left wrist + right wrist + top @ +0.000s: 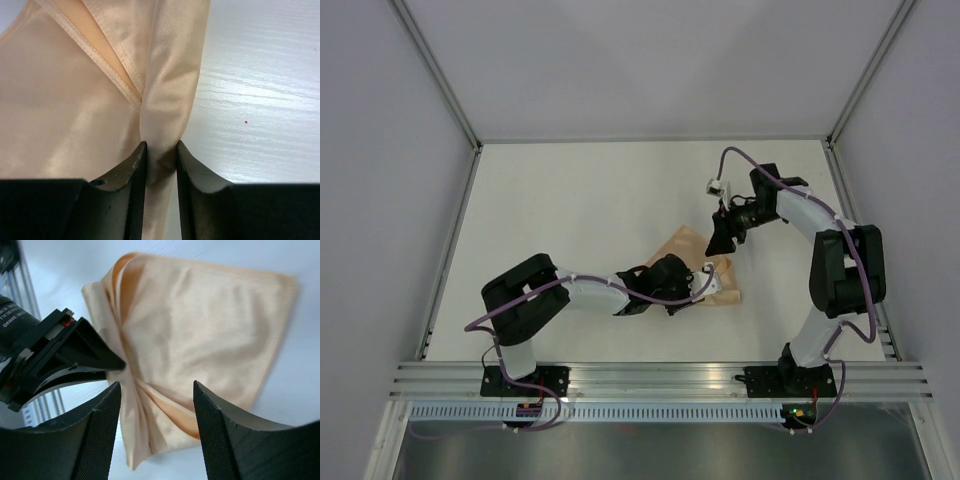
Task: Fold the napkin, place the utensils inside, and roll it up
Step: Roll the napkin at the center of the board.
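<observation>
The peach-orange napkin [686,243] lies bunched on the white table, right of centre. My left gripper [705,283] reaches across it and is shut on a raised fold near its right edge; in the left wrist view the cloth [75,115] is pinched between the left gripper's [161,146] two dark jaws. Just above the napkin's far right corner hovers my right gripper [721,240]. In the right wrist view the right gripper [156,385] stands open over the gathered cloth [210,330], holding nothing, with the left gripper [119,365] at the left. The utensils are out of view.
The white table [580,200] is enclosed by pale walls with metal corner posts [435,70]. An aluminium rail [660,380] carrying both arm bases runs along the near edge.
</observation>
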Controlling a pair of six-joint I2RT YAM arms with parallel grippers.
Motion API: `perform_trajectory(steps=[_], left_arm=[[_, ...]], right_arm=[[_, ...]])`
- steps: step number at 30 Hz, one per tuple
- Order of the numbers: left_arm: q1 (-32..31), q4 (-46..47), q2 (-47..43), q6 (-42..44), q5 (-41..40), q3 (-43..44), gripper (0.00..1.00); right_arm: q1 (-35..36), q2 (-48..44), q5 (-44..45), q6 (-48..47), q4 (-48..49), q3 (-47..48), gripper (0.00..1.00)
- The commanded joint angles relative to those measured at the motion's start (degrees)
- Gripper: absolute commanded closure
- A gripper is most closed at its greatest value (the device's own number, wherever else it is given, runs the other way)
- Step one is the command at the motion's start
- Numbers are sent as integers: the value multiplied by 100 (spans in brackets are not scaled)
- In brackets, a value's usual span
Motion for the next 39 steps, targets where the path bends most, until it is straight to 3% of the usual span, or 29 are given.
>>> perform_trajectory(steps=[1, 6, 11, 19, 27, 39], left_arm=[[365, -927, 155, -694, 1288, 128, 98], [830, -1358, 409, -993, 2315, 436, 98], [1147, -1587, 585, -1169, 3107, 560, 98], [1376, -2052, 1077, -1283, 3864, 1007, 98], [1675, -2079, 1315, -1459, 4286, 1122, 98], [1684, -2228, 1447, -1529, 4357, 1307, 98]], right_arm=[[-460, -757, -395, 545, 944, -321, 34], [-813, -1320, -431, 282, 1216, -961, 38], [-761, -2673, -55, 62, 2060, -2166, 36], [475, -4449, 1228, -211, 3194, -3916, 34], [2085, -4485, 2600, -176, 3739, -4549, 37], [3184, -3809, 3594, -88, 4372, -4761, 38]])
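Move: The stretch of napkin roll to regrip lies about 11 cm back from the right hand, some 3 cm to its left and 8 cm below. Roughly 4 cm farther left, the left fingers already pinch the roll. From the left hand, the flat unrolled napkin is centred about 8 cm ahead, level sideways and 2 cm lower; the stretch to regrip is about 4 cm to its right. From the right hand, the flat part's middle lies some 3 cm back, 7 cm left and 9 cm down. Rolling forward almost in place, the left hand turns about 45 degrees and keeps its pinch on the napkin roll. The open right hand first finishes a short swing up, right and forward, then sweeps back some 13 cm, left and down to just over the roll beside the left fingers, its wrist rolled back about 40 degrees, fingers staying open. ##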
